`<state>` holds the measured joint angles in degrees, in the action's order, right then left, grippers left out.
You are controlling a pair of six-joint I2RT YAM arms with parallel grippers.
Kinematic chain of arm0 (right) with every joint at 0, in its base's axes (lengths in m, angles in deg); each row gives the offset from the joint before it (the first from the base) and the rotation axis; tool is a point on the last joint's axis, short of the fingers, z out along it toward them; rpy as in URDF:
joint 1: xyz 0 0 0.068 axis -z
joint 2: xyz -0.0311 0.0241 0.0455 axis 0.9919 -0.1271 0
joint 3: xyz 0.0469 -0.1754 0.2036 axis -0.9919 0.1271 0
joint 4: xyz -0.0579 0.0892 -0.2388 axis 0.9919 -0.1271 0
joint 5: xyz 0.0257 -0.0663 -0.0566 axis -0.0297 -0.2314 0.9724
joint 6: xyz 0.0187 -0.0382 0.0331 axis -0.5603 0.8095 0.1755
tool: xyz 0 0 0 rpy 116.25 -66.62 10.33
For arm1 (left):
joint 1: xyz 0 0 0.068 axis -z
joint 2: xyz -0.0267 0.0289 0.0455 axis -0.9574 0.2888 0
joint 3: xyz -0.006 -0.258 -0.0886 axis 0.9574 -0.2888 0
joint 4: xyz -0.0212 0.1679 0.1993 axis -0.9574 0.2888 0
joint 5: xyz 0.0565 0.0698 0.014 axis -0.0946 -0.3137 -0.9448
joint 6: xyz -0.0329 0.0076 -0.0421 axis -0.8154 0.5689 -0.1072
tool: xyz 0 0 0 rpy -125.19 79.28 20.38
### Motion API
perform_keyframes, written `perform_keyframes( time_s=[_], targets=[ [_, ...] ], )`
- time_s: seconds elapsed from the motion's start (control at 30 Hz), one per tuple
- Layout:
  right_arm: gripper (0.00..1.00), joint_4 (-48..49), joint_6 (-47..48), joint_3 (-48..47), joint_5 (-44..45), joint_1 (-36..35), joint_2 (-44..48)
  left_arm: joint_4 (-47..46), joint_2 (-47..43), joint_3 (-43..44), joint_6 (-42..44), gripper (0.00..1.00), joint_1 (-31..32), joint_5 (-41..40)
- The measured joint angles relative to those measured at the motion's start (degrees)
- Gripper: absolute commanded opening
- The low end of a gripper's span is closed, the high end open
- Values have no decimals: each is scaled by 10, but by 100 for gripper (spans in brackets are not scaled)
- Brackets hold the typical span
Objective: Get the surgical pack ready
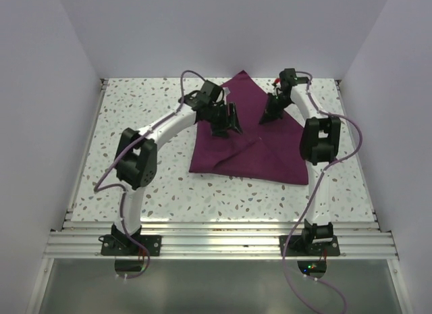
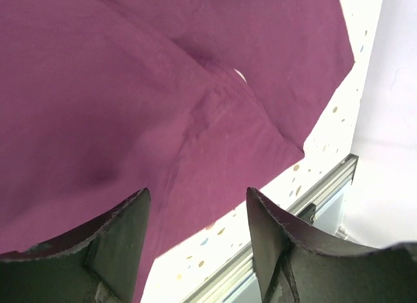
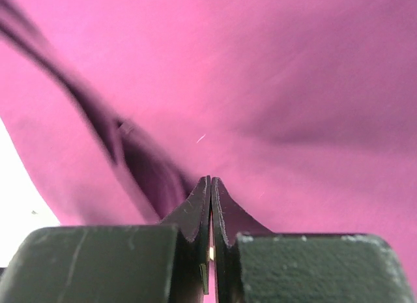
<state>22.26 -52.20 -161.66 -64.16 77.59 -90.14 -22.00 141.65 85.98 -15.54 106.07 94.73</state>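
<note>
The surgical pack (image 1: 266, 159) is a large maroon cloth lying partly folded on the speckled table, with a crease running across its middle. My left gripper (image 1: 228, 122) hangs over the cloth's left part. In the left wrist view this gripper (image 2: 197, 191) is open, with nothing between its fingers and the cloth (image 2: 130, 88) lying beneath them. My right gripper (image 1: 270, 115) points down at the cloth's upper right part. In the right wrist view its jaws (image 3: 210, 180) are shut tight, tips against the cloth (image 3: 293, 88) beside a dark fold (image 3: 130, 153). Whether they pinch any fabric does not show.
The speckled tabletop (image 1: 135, 111) is boxed in by white walls on three sides. A metal rail (image 1: 223, 243) runs along the near edge, where both arm bases are bolted. That rail (image 2: 287, 215) also shows close to the cloth's edge in the left wrist view.
</note>
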Motion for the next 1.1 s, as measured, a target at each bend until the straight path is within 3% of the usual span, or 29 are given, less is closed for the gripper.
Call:
perform_keyframes(
  time_s=[0.1, 0.13, 0.23, 0.37, 0.5, 0.63, 1.1],
  targets=[
    [0, -3, 5, 11, 3, -13, 32, 0, -68, -41, 17, 53, -22, -6],
    [0, -3, 6, 14, 4, -20, 44, -7, -97, -63, 22, 42, -33, -3],
    [0, 6, 7, 41, -6, -44, 86, -24, -174, -131, 35, 29, -70, 7],
    [0, 20, 2, 88, -39, -88, 130, -64, -223, -225, 46, 17, -99, 40],
    [0, 43, -3, 129, -83, -135, 133, -97, -215, -305, 47, 15, -83, 81],
    [0, 61, -11, 192, -105, -154, 133, -116, -198, -327, 46, 13, -66, 111],
    [0, 54, 7, 250, -43, -73, 136, -132, -196, -391, 79, 10, -65, 113]
  ],
)
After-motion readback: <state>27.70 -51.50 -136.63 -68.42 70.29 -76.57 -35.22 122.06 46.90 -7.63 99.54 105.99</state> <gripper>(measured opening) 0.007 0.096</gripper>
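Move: The left gripper hangs over the folded cloth. The fold's near-left end lies about 9 cm back, 7 cm to its left and 10 cm below, and the cloth's near-left corner 10 cm back and 17 cm left. From the right gripper, the rim spot peeping out at the fold tip lies some 8 cm back, 2 cm left and 2 cm lower, and the cloth's near-right corner about 20 cm back and 18 cm right. Lift the left gripper up and about 9 cm to the left while closing its open fingers, then bring it back and down over the fold's near-left end. Raise the shut right gripper some 7 cm, arcing left and back, then lower it and come back about 8 cm to the right, tips close to the fold by the rim spot. ##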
